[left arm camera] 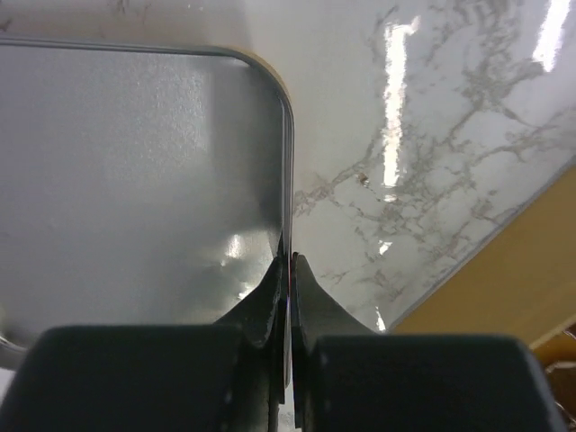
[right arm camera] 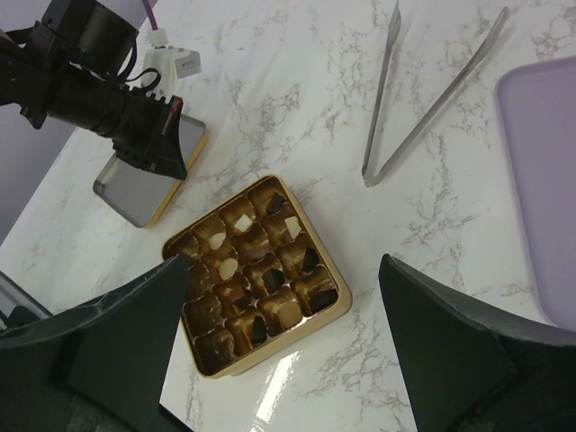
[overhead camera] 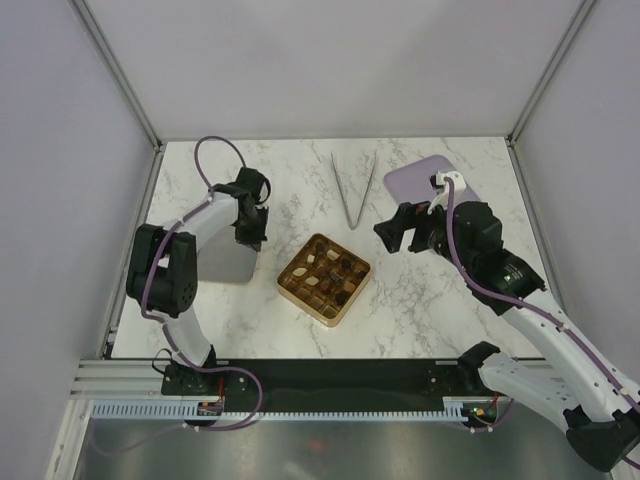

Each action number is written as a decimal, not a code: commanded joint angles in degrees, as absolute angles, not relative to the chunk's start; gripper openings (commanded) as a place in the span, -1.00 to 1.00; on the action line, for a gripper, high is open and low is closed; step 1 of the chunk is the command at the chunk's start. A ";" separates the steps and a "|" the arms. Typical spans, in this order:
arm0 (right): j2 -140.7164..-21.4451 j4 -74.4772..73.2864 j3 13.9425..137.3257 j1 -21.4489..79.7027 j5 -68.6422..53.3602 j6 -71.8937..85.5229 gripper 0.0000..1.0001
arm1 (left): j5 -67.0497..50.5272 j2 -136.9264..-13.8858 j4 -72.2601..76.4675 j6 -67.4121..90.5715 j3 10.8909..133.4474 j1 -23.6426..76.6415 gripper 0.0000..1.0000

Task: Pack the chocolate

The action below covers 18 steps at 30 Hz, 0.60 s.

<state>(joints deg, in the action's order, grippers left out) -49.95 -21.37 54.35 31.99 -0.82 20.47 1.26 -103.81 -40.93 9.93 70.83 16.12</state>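
Several small dark, tan and cream-white pieces of chocolate (overhead camera: 322, 280) (right arm camera: 290, 225) lie in cells of a square gold grid tray (overhead camera: 303, 302) (right arm camera: 277, 342) at mid-table. My left gripper (overhead camera: 250, 228) (left arm camera: 290, 259) is shut on the thin right rim of a lid (overhead camera: 222, 258) (left arm camera: 135, 180) (right arm camera: 142, 187), whose silver-grey inside faces up and whose edge is yellow; it lies left of the tray. To the tray's right and above the table, my right gripper (overhead camera: 398, 232) (right arm camera: 283, 270) hangs wide open and holds nothing.
Metal tongs (overhead camera: 352, 188) (right arm camera: 432, 90) lie on the marble behind the tray. A pale purple board (overhead camera: 420, 178) (right arm camera: 540, 180) sits at the back right, partly under the right arm. Enclosure walls stand on the left, right and back.
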 commanded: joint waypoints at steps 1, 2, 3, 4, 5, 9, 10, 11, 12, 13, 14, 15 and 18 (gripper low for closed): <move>-50.18 -13.28 53.96 31.82 -5.45 21.80 0.91 | -4.11 -97.13 -44.11 9.58 75.76 16.00 -0.95; -50.36 -12.14 54.14 31.82 -5.62 21.27 0.92 | -5.26 -95.73 -44.64 9.75 76.11 16.08 -0.95; -50.62 -9.69 54.23 31.82 -5.80 20.92 0.91 | -6.40 -94.58 -45.08 10.02 76.46 16.08 -0.95; -51.50 -8.80 54.49 31.82 -6.15 20.31 0.92 | -8.85 -91.87 -45.96 10.19 76.99 16.08 -0.95; -52.03 -7.48 55.36 31.82 -6.94 18.56 0.92 | -10.18 -90.45 -46.40 10.37 77.17 16.08 -0.95; -56.59 -2.99 56.77 31.82 -15.54 10.39 0.92 | -21.50 -82.63 -47.11 12.21 76.47 16.26 -0.95; -57.30 -2.64 57.30 31.82 -17.12 6.46 0.91 | -23.27 -79.75 -47.28 12.48 76.29 16.52 -0.95; -57.91 -1.85 57.22 31.82 -19.75 4.07 0.92 | -24.86 -77.98 -47.37 12.83 76.03 16.61 -0.95; -58.35 -1.06 56.96 31.82 -20.73 2.56 0.92 | -26.44 -76.57 -47.55 13.18 75.33 16.87 -0.95; -59.06 -0.53 55.73 31.82 -21.87 1.50 0.92 | -29.76 -73.59 -47.81 13.36 74.80 17.14 -0.95; -59.24 2.87 54.94 31.82 -24.67 -1.64 0.92 | -31.80 -72.17 -48.07 13.36 74.36 17.23 -0.95; -59.15 4.55 53.80 31.82 -29.74 -3.06 0.89 | -35.56 -70.85 -48.34 13.27 73.31 17.31 -0.95; -56.97 14.56 47.30 32.08 -36.98 -9.82 0.86 | -41.63 -65.49 -48.43 13.36 70.67 17.84 -0.95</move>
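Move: The left hand already has its shut fingers on the right rim of the grey lid, whose middle lies some 8 cm to its left, 1 cm back and 1 cm lower. The chocolate box, where the lid belongs, sits about 15 cm to this hand's right and 9 cm back, 1 cm lower; the metal tongs lie about 25 cm right and 16 cm ahead. From the open right hand, the box is about 15 cm left, 1 cm back and 26 cm below, the tongs some 9 cm left and 23 cm ahead. Keeping its pinch on the lid's right rim, the left hand lifts it fast, about 22 cm up, drifting to the right and then back as well, and rolls some 35 degrees so the fingers swing out to the right and the lid's left side hangs down. The open right hand shifts about 7 cm left, high on the box's side of the table, turning counter-clockwise and tipping its fingers upward, without touching anything. ##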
